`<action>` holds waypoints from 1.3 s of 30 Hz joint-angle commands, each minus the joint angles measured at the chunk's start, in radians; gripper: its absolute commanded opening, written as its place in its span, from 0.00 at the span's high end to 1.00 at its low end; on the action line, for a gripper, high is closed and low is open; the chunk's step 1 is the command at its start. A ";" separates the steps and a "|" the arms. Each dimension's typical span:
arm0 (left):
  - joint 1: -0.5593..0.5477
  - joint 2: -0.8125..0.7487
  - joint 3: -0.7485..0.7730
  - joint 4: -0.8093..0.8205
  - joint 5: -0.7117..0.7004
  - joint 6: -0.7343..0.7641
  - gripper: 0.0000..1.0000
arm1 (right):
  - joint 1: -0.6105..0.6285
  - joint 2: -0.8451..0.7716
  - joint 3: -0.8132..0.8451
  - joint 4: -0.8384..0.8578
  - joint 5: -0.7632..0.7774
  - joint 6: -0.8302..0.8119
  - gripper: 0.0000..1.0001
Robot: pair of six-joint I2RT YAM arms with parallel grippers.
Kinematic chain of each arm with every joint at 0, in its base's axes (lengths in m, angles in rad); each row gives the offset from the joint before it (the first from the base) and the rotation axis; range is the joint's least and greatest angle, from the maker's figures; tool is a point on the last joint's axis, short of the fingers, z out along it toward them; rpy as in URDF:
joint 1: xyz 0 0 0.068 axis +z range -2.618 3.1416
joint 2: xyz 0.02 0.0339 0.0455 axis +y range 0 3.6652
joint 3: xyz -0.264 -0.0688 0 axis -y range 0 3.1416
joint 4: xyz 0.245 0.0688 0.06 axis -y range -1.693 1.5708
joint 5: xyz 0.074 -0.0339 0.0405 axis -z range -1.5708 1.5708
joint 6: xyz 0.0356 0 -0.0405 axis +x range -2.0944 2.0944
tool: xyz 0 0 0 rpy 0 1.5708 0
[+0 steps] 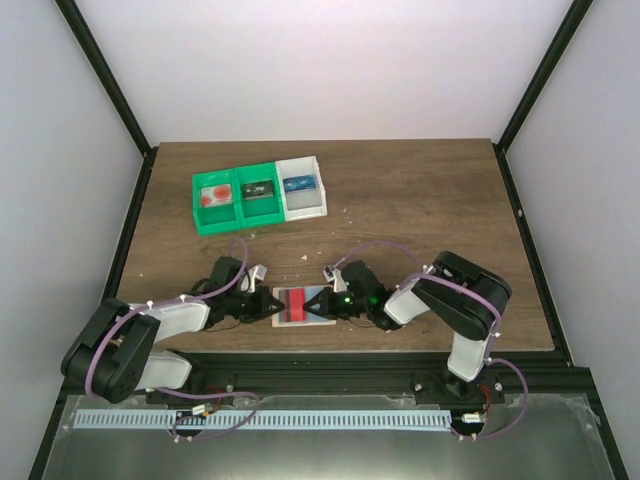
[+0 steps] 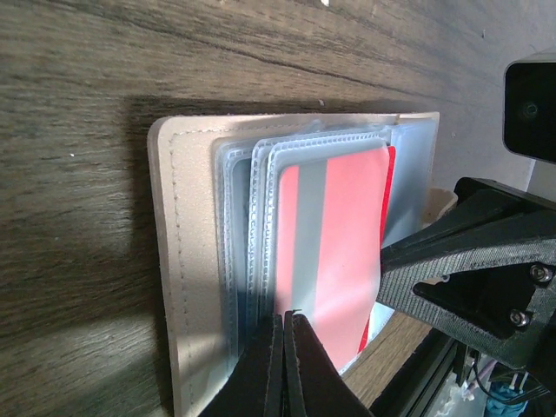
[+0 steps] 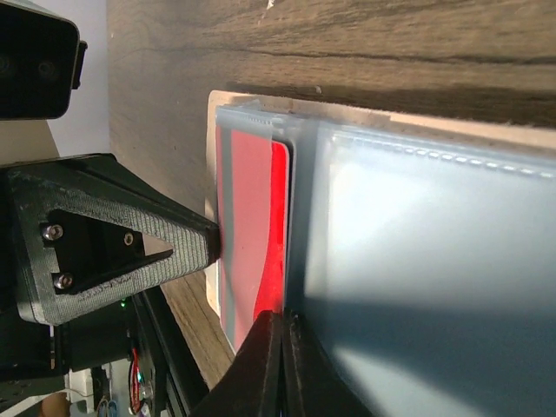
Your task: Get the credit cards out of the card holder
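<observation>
The tan card holder (image 1: 300, 323) lies open near the table's front edge, between my two grippers. A red card with a grey stripe (image 2: 339, 234) sits in its clear pocket, its bright edge poking out toward the middle (image 3: 278, 217). My left gripper (image 2: 285, 314) is shut on the edge of the holder's pocket panels (image 2: 239, 243). My right gripper (image 3: 284, 317) is shut at the red card's protruding edge, next to the grey-blue panel (image 3: 417, 243). In the top view the left gripper (image 1: 268, 306) and the right gripper (image 1: 325, 300) face each other across the holder.
A green tray (image 1: 236, 224) at the back left holds a red-and-white card (image 1: 215, 196) and a dark card (image 1: 259, 190). A white tray (image 1: 303, 210) beside it holds a blue card (image 1: 298, 184). Bare wood lies between the trays and the arms.
</observation>
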 commanded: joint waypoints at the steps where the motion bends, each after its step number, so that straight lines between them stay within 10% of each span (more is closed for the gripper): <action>1: -0.004 0.011 -0.027 -0.034 -0.086 0.029 1.00 | 0.004 -0.024 -0.004 0.037 -0.003 -0.021 0.99; 29: -0.004 0.002 -0.010 -0.053 -0.122 0.020 0.99 | -0.033 -0.190 -0.107 -0.060 0.109 -0.146 0.99; 39: -0.004 -0.162 0.089 -0.138 -0.082 -0.043 0.53 | -0.034 -0.407 -0.082 -0.292 0.294 -0.399 0.99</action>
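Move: The red card lies in the left page's sleeve with its right edge already out and pinched by the right fingers, its middle about 3 cm left of the right hand, 1 cm ahead and roughly 1 cm lower. The clear right page is centred level with this hand, some 4 cm to its right, and the holder's left edge is level with it, about 8 cm to its left. From the left hand, shut and resting on the sleeve, the card's middle is some 3 cm right and 1 cm ahead. The right hand keeps its pinch on the red card's right edge and draws the card rightwards out of the sleeve, slowly and nearly level for the first 2 to 3 cm, then faster while rising, ending about 4.5 cm right and 4 cm up, slightly forward, with the hand rolled nearly 20 degrees so that its forward side lifts. The left hand meanwhile holds its shut fingertips down on the sleeve almost to the end, then comes free, rising about 1.5 cm and a little forward as its fingers begin to open. ##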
